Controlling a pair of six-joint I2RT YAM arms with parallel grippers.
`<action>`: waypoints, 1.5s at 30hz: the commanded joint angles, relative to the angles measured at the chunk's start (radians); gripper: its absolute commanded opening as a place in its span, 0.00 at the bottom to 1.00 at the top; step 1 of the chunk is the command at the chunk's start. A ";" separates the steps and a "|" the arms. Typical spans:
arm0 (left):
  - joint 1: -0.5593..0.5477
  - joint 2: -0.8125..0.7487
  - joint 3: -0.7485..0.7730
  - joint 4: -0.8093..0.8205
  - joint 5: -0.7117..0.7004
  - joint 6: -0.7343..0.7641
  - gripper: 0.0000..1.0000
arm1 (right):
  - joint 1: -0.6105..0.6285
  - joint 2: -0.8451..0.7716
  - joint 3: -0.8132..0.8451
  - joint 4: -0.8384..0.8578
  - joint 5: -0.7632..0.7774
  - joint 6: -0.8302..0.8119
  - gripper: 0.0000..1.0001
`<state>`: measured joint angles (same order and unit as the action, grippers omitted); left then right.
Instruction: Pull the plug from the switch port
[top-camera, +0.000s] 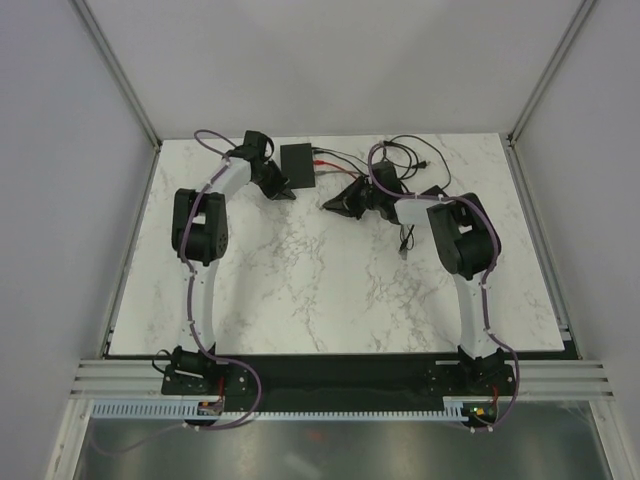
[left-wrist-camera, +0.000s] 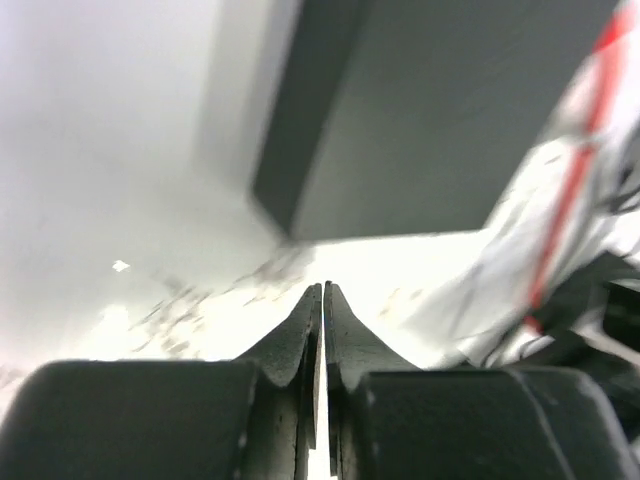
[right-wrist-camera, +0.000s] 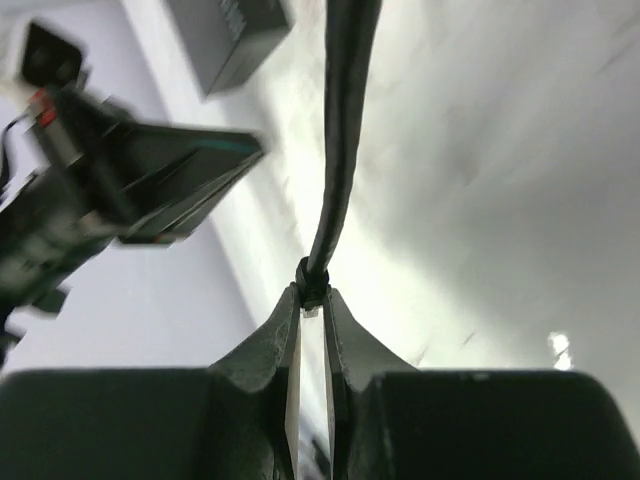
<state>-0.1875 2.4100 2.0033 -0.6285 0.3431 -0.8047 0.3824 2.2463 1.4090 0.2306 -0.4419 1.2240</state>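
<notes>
The switch is a flat black box lying at the back of the marble table; it also shows in the left wrist view and the right wrist view. My right gripper is to the right of the switch and apart from it. It is shut on the plug, a small plug with a black boot. The plug's black cable runs up and away from the fingertips. My left gripper sits just in front of the switch's near left corner. Only a hairline slit shows between its fingers, and nothing is in them.
A red cable meets the switch's right edge. Loose black cords loop at the back right, and one cord end lies near the right arm. White walls close in the table at the back and sides.
</notes>
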 joint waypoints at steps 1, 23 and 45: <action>-0.016 -0.109 -0.099 -0.062 -0.030 0.139 0.09 | 0.003 -0.114 -0.012 0.003 -0.254 -0.038 0.00; -0.036 -0.867 -0.558 -0.149 -0.128 0.357 0.27 | 0.021 -0.340 -0.156 1.068 -0.593 0.703 0.00; -0.010 -0.960 -0.500 -0.237 -0.338 0.308 0.28 | 0.080 -0.551 0.131 -0.518 -0.545 -0.332 0.00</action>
<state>-0.2161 1.5013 1.4536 -0.8284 0.1364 -0.5034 0.3878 1.7344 1.5566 -0.0303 -1.0016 1.0512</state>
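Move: The right hand still holds the freed black plug; from it the middle of the switch lies about 14 cm ahead, 9 cm to the left and some 2 cm lower, with the red plug in its side about 15 cm ahead and 1 cm left of the hand. From the left hand the held plug is some 10 cm to the right and 4 cm back, while the switch is 11 cm ahead, 2 cm to the right, slightly lower. Back and quickly upward, the right hand carries the pinched plug away from the switch, rising about 30 cm after a slight overshoot, its wrist turning counter-clockwise until the fingers point nearly level to the left. The left hand, already clear of the switch, withdraws back and up some 17 cm each and slightly left, its fingers parting a little. ##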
